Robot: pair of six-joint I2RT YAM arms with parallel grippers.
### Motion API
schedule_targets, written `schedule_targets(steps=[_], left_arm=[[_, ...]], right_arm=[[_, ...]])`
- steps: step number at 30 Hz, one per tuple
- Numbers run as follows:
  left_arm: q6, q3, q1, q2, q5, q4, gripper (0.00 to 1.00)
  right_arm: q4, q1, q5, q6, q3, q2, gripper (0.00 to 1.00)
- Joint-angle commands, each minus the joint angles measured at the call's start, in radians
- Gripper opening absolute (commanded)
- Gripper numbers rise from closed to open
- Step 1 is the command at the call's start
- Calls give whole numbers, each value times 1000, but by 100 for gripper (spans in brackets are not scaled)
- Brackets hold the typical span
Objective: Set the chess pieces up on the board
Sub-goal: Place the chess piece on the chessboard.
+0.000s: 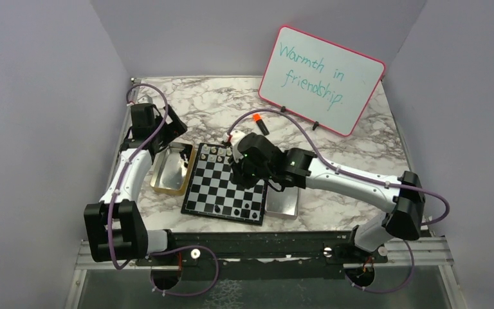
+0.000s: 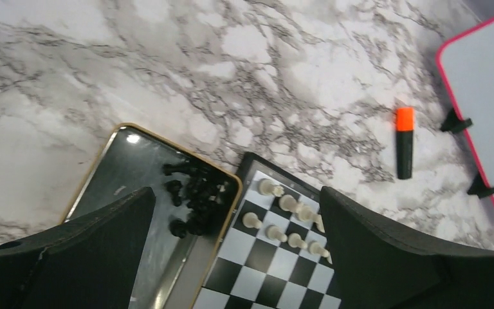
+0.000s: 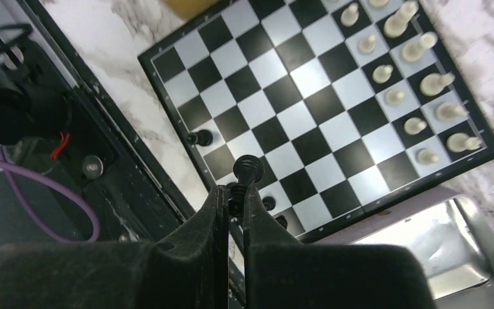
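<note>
The board (image 1: 222, 188) lies in the middle of the table, with pale chess pieces (image 3: 418, 84) in two rows along its far edge. A few black pieces (image 3: 199, 137) stand along its near edge. More black pieces (image 2: 196, 193) lie heaped in the gold tray (image 2: 112, 145) left of the board. My left gripper (image 2: 237, 196) hangs wide open and empty above the seam between that tray and the board's far-left corner. My right gripper (image 3: 235, 191) hovers over the board, shut on a black chess piece (image 3: 246, 168) whose base pokes out past the fingertips.
A silver metal tray (image 3: 444, 248) sits against the board's right side. An orange-capped marker (image 2: 404, 143) lies on the marble behind the board, near a propped whiteboard (image 1: 321, 78) with a red rim. Grey walls close in the table on three sides.
</note>
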Motion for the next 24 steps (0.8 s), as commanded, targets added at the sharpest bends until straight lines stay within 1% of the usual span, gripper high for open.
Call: schedule_targets(steps=[1,7,16,24], left_arm=[[23,24,81,38,-66,-1,99],[-39,-24,120,42,-106,19,99],[-163,-35,193,67,-191,-23,99],[-199,-43,225,68,-214,-41,99]], right_arm=[[-178,18,-76,46,71,86,3],[-197,31,-94,68,115,185,3],[-225,42,-121,73,197,317,3],[-253,45,-142,81,233,381,4]])
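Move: The right hand holds a black chess piece; its likely goal, the free square in the near row, lies about 5 cm back, 4 cm left and 16 cm below. A standing black piece is one square (3 cm) left of that square, another one square right; a black pawn stands about 4 cm back and 2 cm right of the hand. From the empty left hand the square is some 25 cm back and 14 cm right. Right hand lowers its gripped piece 10 cm towards the near row, tipping steeper; open left hand swings 10 cm left. ##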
